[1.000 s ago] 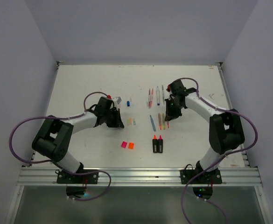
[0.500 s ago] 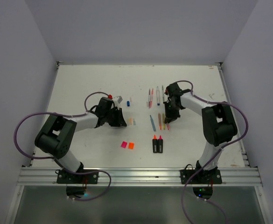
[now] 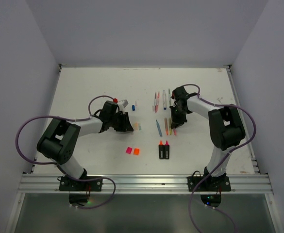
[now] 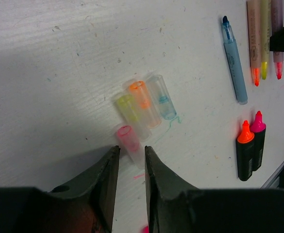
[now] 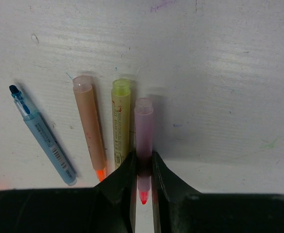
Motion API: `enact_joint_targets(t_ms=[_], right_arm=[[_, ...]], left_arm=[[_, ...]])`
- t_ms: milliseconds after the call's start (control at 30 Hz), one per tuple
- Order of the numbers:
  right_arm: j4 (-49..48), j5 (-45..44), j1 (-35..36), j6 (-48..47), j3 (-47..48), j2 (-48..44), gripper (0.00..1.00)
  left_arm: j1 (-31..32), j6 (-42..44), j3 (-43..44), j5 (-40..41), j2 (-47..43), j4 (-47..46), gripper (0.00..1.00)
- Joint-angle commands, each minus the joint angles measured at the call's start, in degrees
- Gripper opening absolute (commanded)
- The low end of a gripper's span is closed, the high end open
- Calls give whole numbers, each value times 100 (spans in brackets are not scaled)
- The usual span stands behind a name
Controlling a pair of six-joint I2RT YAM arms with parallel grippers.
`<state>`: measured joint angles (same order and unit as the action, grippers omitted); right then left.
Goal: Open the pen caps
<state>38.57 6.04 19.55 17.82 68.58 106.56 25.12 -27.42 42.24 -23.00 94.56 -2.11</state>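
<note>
In the left wrist view, my left gripper (image 4: 132, 148) stands open low over the table. A pale pink pen cap (image 4: 128, 138) lies loose at its fingertips, with a gap on each side. Beside it lie a yellow cap (image 4: 128, 108), an orange cap (image 4: 143, 97) and a clear blue-tinted cap (image 4: 162, 96). My right gripper (image 5: 143, 156) is shut on the barrel of an uncapped pink pen (image 5: 143, 127), whose red tip shows between the fingers. From above, the left gripper (image 3: 127, 127) is beside the cap cluster (image 3: 137, 126), and the right gripper (image 3: 175, 120) is over the pen row.
A yellow pen (image 5: 120, 121), a tan pen (image 5: 89, 127) and a blue pen (image 5: 43, 137) lie left of the held pen. Two black highlighters (image 3: 164, 150) and stubby pink (image 3: 128, 150) and orange caps (image 3: 136, 151) sit nearer the arms. More pens (image 3: 160, 100) and small caps (image 3: 134, 105) lie farther back.
My left gripper's jaws have parted, leaving the pink cap on the table by the other caps. The right arm has lowered slightly, still holding the pink pen.
</note>
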Motion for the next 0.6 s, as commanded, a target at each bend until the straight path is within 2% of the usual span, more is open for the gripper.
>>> enact_joint_targets(t_ms=[0, 400, 567], right_arm=[[-183, -103, -13, 2, 68, 93, 17], [-113, -165, -13, 63, -2, -65, 37], [80, -226, -4, 107, 138, -293, 48]], left_arm=[[-51, 149, 4, 147, 168, 158, 31], [-148, 167, -119, 235, -87, 158, 35], [-166, 193, -76, 209, -324, 202, 35]])
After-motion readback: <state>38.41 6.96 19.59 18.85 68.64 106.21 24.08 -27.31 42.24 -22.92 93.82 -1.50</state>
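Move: The right fingers still hold the purple pen flat on the table, its middle about 1 cm ahead of the hand point. The yellow pen lies some 2 cm left and 2 ahead, the brown pen about 4 left and 2 ahead, the blue marker about 7 left and 1 ahead. The left fingers already stand open over the pink cap, about 1 cm below them and 1 cm right; the purple pen is roughly 18 cm to that hand's right, 1 ahead. The right fingers let go of the purple pen, opening from nearly shut to almost half wide, low around its barrel; the left finger comes against the yellow pen beside it and pushes it leftward. The hand otherwise all but stays, only easing about half a centimetre left and just starting to lift, still pointing down. ##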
